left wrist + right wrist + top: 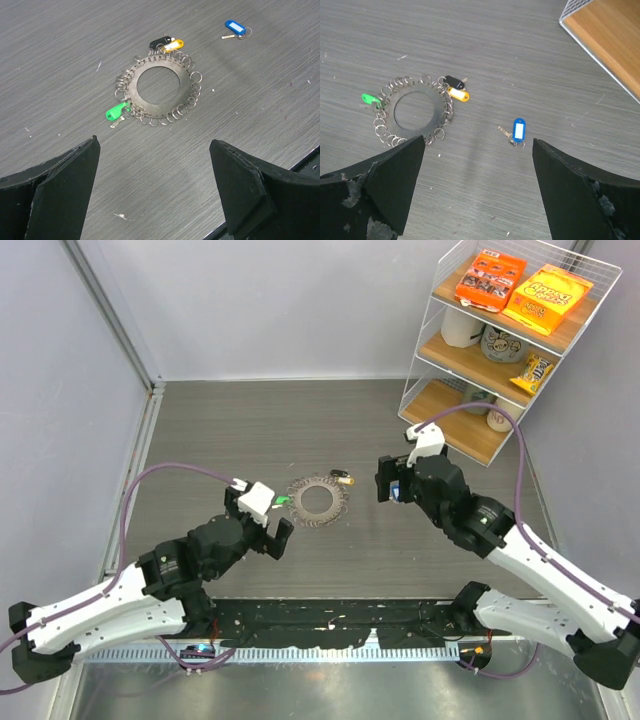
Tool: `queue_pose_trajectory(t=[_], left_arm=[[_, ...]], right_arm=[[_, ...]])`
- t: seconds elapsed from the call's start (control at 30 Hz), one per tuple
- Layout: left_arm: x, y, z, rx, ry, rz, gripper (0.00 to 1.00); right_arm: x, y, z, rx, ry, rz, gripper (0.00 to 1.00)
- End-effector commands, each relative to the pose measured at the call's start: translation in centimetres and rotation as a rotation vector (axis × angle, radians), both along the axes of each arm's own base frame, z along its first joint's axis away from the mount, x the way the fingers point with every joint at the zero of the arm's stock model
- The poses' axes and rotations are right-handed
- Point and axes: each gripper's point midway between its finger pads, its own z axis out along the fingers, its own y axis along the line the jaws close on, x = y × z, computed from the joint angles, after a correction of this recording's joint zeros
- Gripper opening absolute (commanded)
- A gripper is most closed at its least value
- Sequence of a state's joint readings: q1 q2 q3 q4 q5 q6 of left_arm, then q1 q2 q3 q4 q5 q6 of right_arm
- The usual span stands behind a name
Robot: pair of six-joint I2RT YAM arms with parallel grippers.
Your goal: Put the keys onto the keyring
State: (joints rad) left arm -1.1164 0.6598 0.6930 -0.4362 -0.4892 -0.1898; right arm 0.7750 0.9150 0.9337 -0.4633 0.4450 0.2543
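Observation:
The keyring (319, 500) is a dark flat disc with a hole, fringed with small silvery rings, lying flat mid-table. It also shows as the keyring (159, 89) and the keyring (417, 111) in the wrist views. A green-tagged key (116, 112) hangs on its edge, and black (160, 41) and yellow (173, 45) tagged keys sit at the opposite edge. A blue-tagged key (519, 129) lies loose on the table, apart from the disc. My left gripper (153, 141) hovers open on the near-left side of the disc. My right gripper (478, 140) hovers open, close by the blue key. Both hold nothing.
A white wire shelf (510, 330) with wooden boards, snack boxes and mugs stands at the back right; its corner (605, 40) shows in the right wrist view. A black strip (330, 625) runs along the near table edge between the arm bases. Grey walls bound the left and back.

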Motion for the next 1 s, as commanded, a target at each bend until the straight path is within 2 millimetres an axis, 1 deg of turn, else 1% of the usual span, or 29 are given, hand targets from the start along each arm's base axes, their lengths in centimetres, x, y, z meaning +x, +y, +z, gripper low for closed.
queue_pose_trajectory(t=[0.0,0.03,0.07,0.1,0.17,0.2,0.23,0.27,0.3,0.33,0.37,0.4,0.43,0.47,0.5,0.53,0.57,0.6,0.63,0.67,0.7,0.77,0.8,0.83,0.97], left_arm=[[0.3,-0.2,1.0,-0.093,-0.018,0.032,0.99],[0.2,-0.3,1.0,-0.095,-0.017,0.026,0.99],[0.2,-0.3,0.9,-0.101,-0.016,0.026,0.99],[0.2,-0.4,0.9,-0.106,-0.016,0.022,0.99],[0.2,-0.8,1.1,-0.119,-0.022,0.01,0.99],[0.2,-0.9,1.2,-0.12,-0.025,0.006,0.99],[0.3,-1.0,1.1,-0.116,-0.026,0.005,0.99],[0.3,-1.0,1.2,-0.113,-0.029,0.005,0.99],[0.4,-0.9,1.2,-0.104,-0.033,0.006,0.99],[0.4,-0.9,1.2,-0.1,-0.034,0.008,0.99],[0.4,-0.9,1.2,-0.095,-0.034,0.009,0.99],[0.5,-0.9,1.2,-0.09,-0.035,0.009,0.99],[0.5,-0.8,1.2,-0.09,-0.035,0.011,0.99],[0.5,-0.8,1.2,-0.09,-0.034,0.01,0.99],[0.5,-0.8,1.1,-0.092,-0.035,0.01,0.99],[0.4,-0.8,1.3,-0.096,-0.036,0.008,0.99],[0.4,-0.8,1.2,-0.097,-0.036,0.009,0.99],[0.4,-0.8,1.2,-0.098,-0.035,0.006,0.99],[0.4,-0.8,1.4,-0.1,-0.037,0.008,0.99],[0.3,-0.8,1.3,-0.099,-0.033,0.005,0.99],[0.3,-0.8,1.4,-0.098,-0.034,0.004,0.99],[0.3,-0.8,1.4,-0.099,-0.03,0.003,0.99],[0.3,-0.7,1.4,-0.1,-0.031,0.004,0.99],[0.2,-0.8,1.3,-0.099,-0.028,0.003,0.99],[0.2,-0.6,1.2,-0.098,-0.025,0.006,0.99]], right_arm=[[0.5,2.4,-3.1,-0.039,0.087,0.075,0.95],[0.3,2.6,-3.9,-0.058,0.112,0.097,0.95],[0.4,2.7,-5.1,-0.085,0.142,0.098,0.95],[0.6,3.1,-5.7,-0.092,0.153,0.103,0.95],[0.8,4.6,-6.9,-0.079,0.188,0.147,0.95],[0.8,5.2,-7.2,-0.068,0.202,0.168,0.95],[1.1,5.6,-8.4,-0.077,0.232,0.163,0.96],[1.3,5.8,-8.6,-0.079,0.239,0.157,0.98],[1.8,6.0,-9.7,-0.083,0.262,0.137,1.0],[1.9,6.2,-10.3,-0.08,0.278,0.141,0.97],[2.3,6.4,-10.7,-0.054,0.287,0.131,0.91],[2.2,6.8,-11.3,-0.029,0.306,0.144,0.89],[2.7,7.1,-11.6,0.009,0.307,0.135,0.85],[2.3,7.4,-12.3,0.033,0.33,0.151,0.82],[2.9,7.7,-12.5,0.069,0.332,0.139,0.79],[2.6,7.9,-13.1,0.092,0.355,0.143,0.78],[2.9,8.1,-13.6,0.107,0.365,0.142,0.74],[2.8,8.1,-14.3,0.118,0.381,0.137,0.74],[3.0,8.5,-14.6,0.142,0.384,0.146,0.72],[3.0,8.5,-15.2,0.16,0.402,0.137,0.7],[3.3,8.7,-15.7,0.18,0.409,0.14,0.68],[3.2,9.1,-16.7,0.228,0.445,0.156,0.64],[3.7,9.3,-16.8,0.256,0.442,0.149,0.59],[3.6,9.3,-17.4,0.261,0.456,0.15,0.56],[3.7,9.6,-18.6,0.285,0.477,0.145,0.55]])
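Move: The keyring's middle lies about 15 cm to the right hand's left, 2 cm ahead and some 24 cm below. On the table too are the yellow key, about 6 cm ahead and 10 cm left, the black key just beyond it, about 7 cm ahead and 12 cm left, and the blue key, some 4 cm ahead and straight under that line. From the left hand, the keyring is about 10 cm ahead, 5 cm right and 21 cm below. Down some 20 cm the right hand sinks, drifting about 8 cm to its left and slightly forward, off the blue key's side and towards the keyring's right rim. The wrist pitches the fingers about 30 degrees more steeply down. From midway the fingers narrow from nearly wide open to about half, with nothing between them. ##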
